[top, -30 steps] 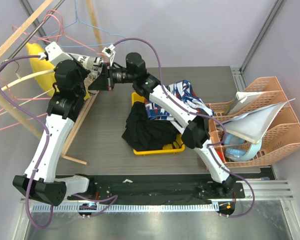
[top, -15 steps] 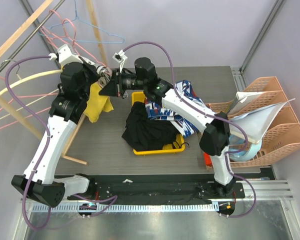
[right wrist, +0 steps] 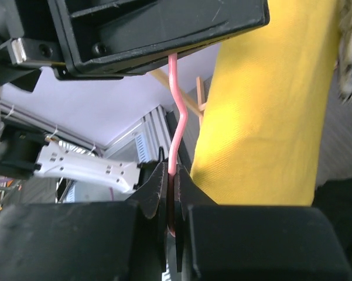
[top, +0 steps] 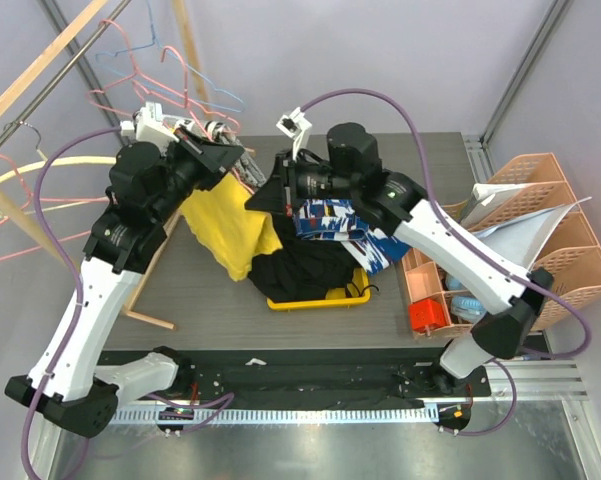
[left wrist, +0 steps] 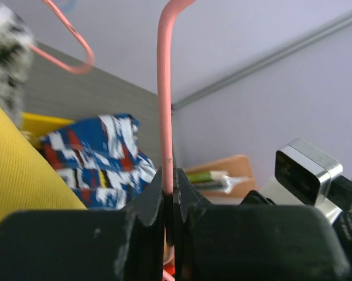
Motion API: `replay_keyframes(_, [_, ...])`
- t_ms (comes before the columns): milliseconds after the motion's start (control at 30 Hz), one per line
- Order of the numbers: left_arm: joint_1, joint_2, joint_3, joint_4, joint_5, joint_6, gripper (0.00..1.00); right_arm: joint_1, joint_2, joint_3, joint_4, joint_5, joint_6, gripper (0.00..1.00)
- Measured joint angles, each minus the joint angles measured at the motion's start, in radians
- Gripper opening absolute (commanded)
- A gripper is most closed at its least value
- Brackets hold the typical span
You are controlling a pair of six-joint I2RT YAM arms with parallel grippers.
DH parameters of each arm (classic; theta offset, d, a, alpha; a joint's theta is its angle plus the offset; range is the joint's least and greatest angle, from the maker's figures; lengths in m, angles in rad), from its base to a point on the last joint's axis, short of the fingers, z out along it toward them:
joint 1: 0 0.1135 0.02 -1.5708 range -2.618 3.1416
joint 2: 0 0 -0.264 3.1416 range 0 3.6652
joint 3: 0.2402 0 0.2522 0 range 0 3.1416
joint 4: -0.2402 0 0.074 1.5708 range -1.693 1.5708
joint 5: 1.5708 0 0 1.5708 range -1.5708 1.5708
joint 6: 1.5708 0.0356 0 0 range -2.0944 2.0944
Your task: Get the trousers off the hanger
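Note:
Yellow trousers hang from a pink wire hanger held over the table, just left of the yellow bin. My left gripper is shut on the hanger wire, which runs up out of its jaws. My right gripper faces it from the right and is shut on another part of the same hanger, the wire pinched between its fingertips. The trousers fill the right wrist view's right side, and their cloth shows at the lower left of the left wrist view.
A yellow bin holds black and blue patterned clothes. Pink and blue hangers hang on the wooden rack at the upper left. Orange file racks with papers stand at the right, a red item beside them.
Both arms have swung right from the rack toward the table's middle, carrying the hanger. The yellow trousers came off the rack side and now hang next to the bin.

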Motion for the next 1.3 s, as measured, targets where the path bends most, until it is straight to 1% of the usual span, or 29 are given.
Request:
replay_keyframes(167, [-0.022,-0.064,0.0,-0.04,0.12,-0.106,0.0,0.048,-0.097,0.005,-0.132,0.062,0.011,0.02])
replay_keyframes(233, [-0.022,-0.085,0.0,-0.05,0.151,-0.135,0.0,0.08,-0.109,0.023,-0.166,0.105,0.015,0.19])
replay_keyframes(267, [-0.022,-0.091,0.0,-0.053,0.161,-0.143,0.0,0.098,-0.115,0.029,-0.181,0.13,0.018,0.32])
replay_keyframes(333, [-0.02,-0.098,0.002,-0.055,0.177,-0.167,0.0,0.127,-0.127,0.039,-0.214,0.153,0.027,0.44])
replay_keyframes(367, [-0.016,-0.097,0.008,-0.058,0.186,-0.18,0.0,0.145,-0.138,0.041,-0.223,0.168,0.024,0.57])
replay_keyframes(467, [-0.013,-0.093,0.014,-0.084,0.193,-0.222,0.0,0.175,-0.189,0.047,-0.266,0.209,0.034,0.74])
replay_keyframes(500, [-0.013,-0.09,0.019,-0.096,0.193,-0.233,0.0,0.181,-0.213,0.047,-0.29,0.223,0.036,0.76])
replay_keyframes(633, [-0.005,-0.063,0.094,-0.145,0.191,-0.274,0.0,0.183,-0.339,0.029,-0.37,0.276,0.014,0.81])
replay_keyframes(733, [-0.005,-0.061,0.141,-0.146,0.192,-0.3,0.0,0.184,-0.47,-0.081,-0.382,0.311,-0.027,0.83])
replay_keyframes(833, [-0.002,-0.06,0.179,-0.146,0.195,-0.316,0.0,0.212,-0.535,-0.174,-0.378,0.365,-0.069,0.83])
replay_keyframes(933, [-0.002,-0.057,0.209,-0.146,0.207,-0.333,0.0,0.247,-0.526,-0.221,-0.352,0.433,-0.115,0.83])
replay_keyframes(1133, [-0.002,-0.055,0.213,-0.152,0.224,-0.375,0.0,0.302,-0.4,-0.219,-0.286,0.532,-0.179,0.84])
replay_keyframes(1300, [-0.002,-0.055,0.213,-0.153,0.256,-0.396,0.0,0.33,-0.391,-0.228,-0.259,0.64,-0.232,0.82])
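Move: Both hands pinch the pink hanger. The yellow trousers hang from it, their middle about 3 cm back, 4 cm left and 10 cm below the right hand. From the left hand that middle is some 6 cm back, 3 cm left and 18 cm lower. Down on the table, from the right hand, the black trousers lie roughly 3 cm ahead and 8 cm right, the blue patterned trousers some 13 cm ahead and 22 cm right, both about 35 cm below. The right fingers let go of the hanger wire and spread wide as the hand backs off about 12 cm, rising, then sinks and curls forward and left to bring its open jaws around the lower part of the yellow trousers. Meanwhile the left hand keeps its pinch, draws the hanger back and lifts it some 8 cm, rolling its left side down about 20 degrees. ##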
